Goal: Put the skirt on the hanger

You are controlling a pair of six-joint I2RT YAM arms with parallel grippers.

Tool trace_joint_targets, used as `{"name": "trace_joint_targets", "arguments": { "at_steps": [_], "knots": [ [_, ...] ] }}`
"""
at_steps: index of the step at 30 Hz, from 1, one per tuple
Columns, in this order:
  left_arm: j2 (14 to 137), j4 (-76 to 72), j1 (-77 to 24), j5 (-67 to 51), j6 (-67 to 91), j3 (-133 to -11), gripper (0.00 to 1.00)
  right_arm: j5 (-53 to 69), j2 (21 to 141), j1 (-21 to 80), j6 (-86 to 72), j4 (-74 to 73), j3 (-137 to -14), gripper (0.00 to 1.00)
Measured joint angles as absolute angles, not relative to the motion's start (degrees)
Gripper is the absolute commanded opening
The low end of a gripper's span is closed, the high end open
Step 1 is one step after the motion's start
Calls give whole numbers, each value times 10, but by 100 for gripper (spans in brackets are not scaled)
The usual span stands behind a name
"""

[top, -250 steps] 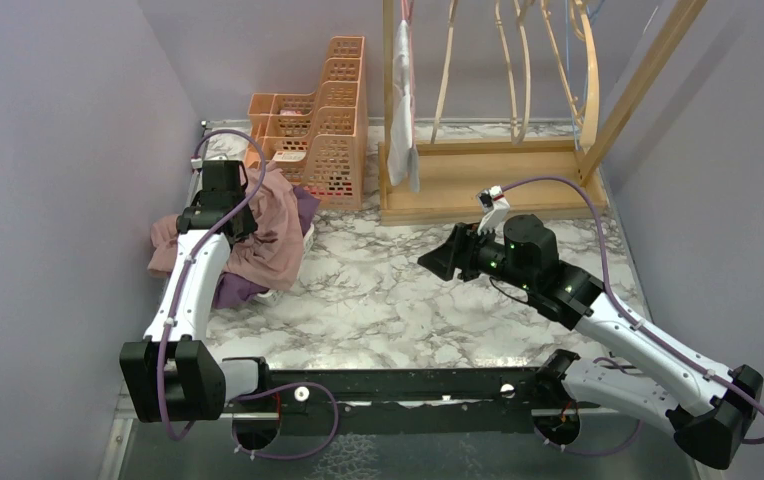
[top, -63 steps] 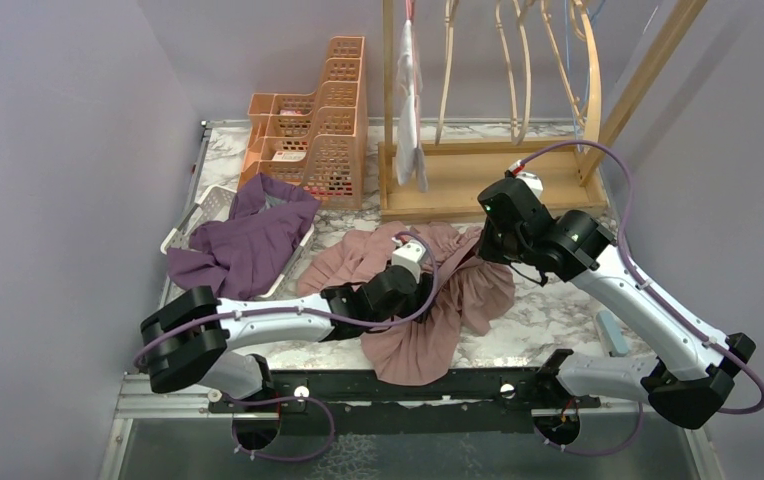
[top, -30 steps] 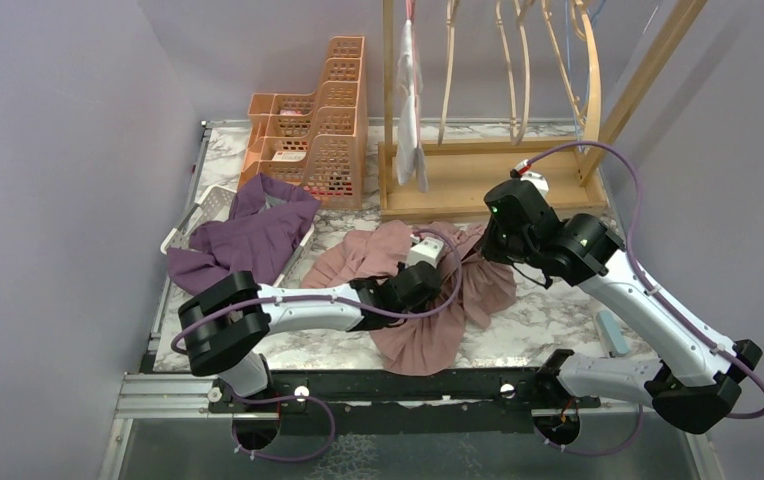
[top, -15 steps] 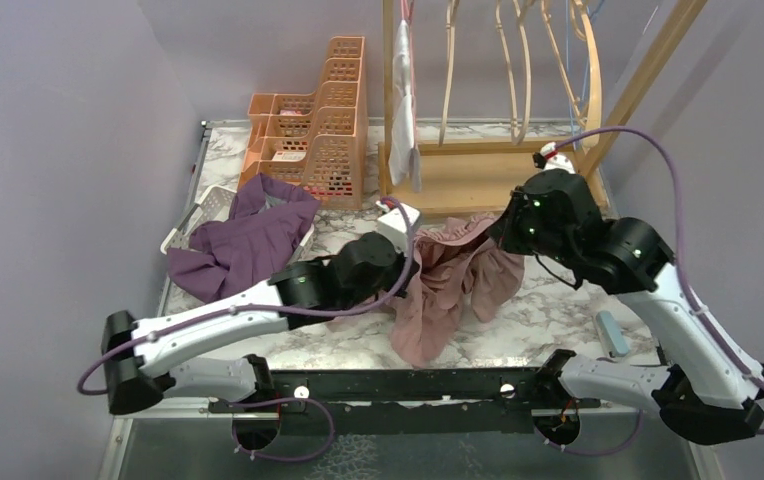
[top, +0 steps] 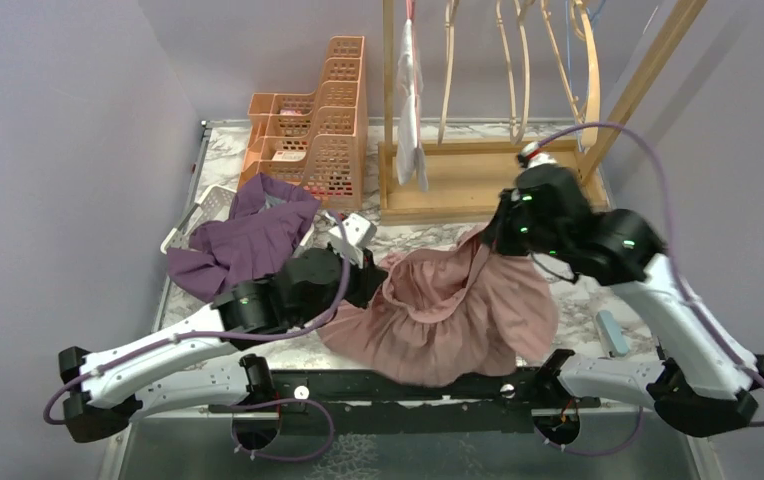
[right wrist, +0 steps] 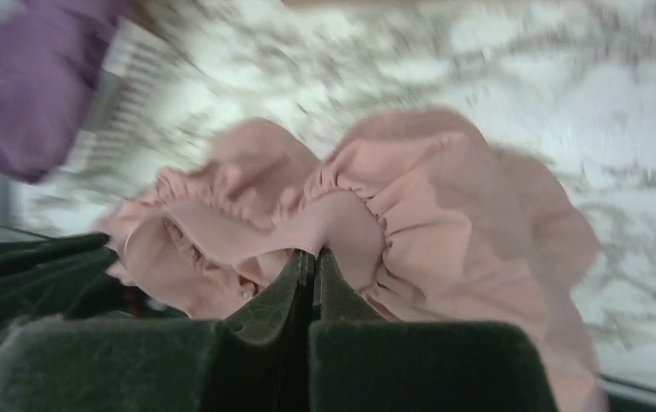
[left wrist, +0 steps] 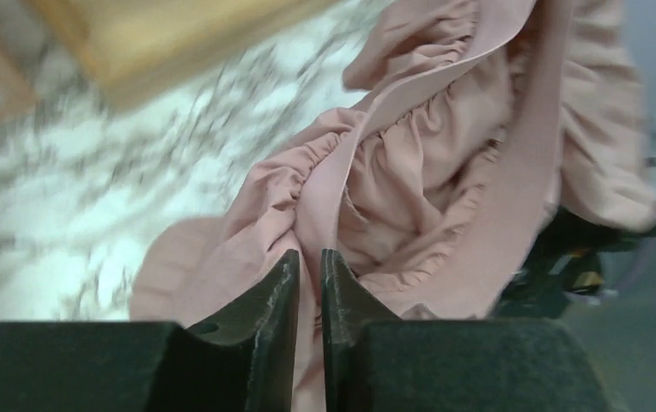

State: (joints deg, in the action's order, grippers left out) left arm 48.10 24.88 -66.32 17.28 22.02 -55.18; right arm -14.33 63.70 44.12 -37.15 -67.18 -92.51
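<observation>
A dusty pink ruffled skirt point(top: 453, 310) hangs stretched between my two grippers above the front of the marble table. My left gripper point(top: 373, 275) is shut on its waistband at the left; the left wrist view shows the band point(left wrist: 342, 184) pinched between the jaws point(left wrist: 309, 257). My right gripper point(top: 493, 235) is shut on the waistband at the right; in the right wrist view point(right wrist: 312, 253) the pink fabric point(right wrist: 410, 189) bunches over the closed jaws. Wooden hangers point(top: 518, 60) hang on a wooden rack point(top: 478, 175) at the back right.
A purple garment point(top: 243, 240) lies over a white basket point(top: 198, 215) at the left. Stacked orange baskets point(top: 323, 130) stand at the back. A white cloth point(top: 408, 100) hangs from the rack. A small blue object point(top: 610, 332) lies by the right edge.
Both grippers have lifted the pink skirt off the table and drawn apart, spreading it open. The left arm has pulled back left, the right gripper risen toward the rack.
</observation>
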Motion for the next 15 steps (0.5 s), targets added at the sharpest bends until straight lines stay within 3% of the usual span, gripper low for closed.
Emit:
{"name": "trace_joint_targets", "arguments": {
  "at_steps": [5,9,15],
  "knots": [
    [566,249,-586,178,302,-442,55,-144,700,437,-398,-616,-732,1],
    [611,265,-516,126,355,-410,61,-145,742,434,-416,-580,-630,1],
    [595,258,-515,39,389,-430,67,-150,729,424,-434,-536,-598,1]
  ]
}}
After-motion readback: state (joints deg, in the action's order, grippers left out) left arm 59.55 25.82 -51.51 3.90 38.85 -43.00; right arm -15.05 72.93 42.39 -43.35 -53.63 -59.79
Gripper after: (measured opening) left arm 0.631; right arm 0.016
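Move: The skirt hangs in the air between the hands, its middle about 18 cm right of the left hand, 4 cm back and 12 below; from the right hand it lies some 9 cm left, 9 back and 17 below. The purple garment is about 34 cm left of the left hand, 21 ahead and 21 below. The wooden rack base lies 32 cm ahead of the right hand, 5 right and 30 below. Both hands drop 15 to 20 cm, tipping down; left opens off the waistband, right keeps its pinch. ##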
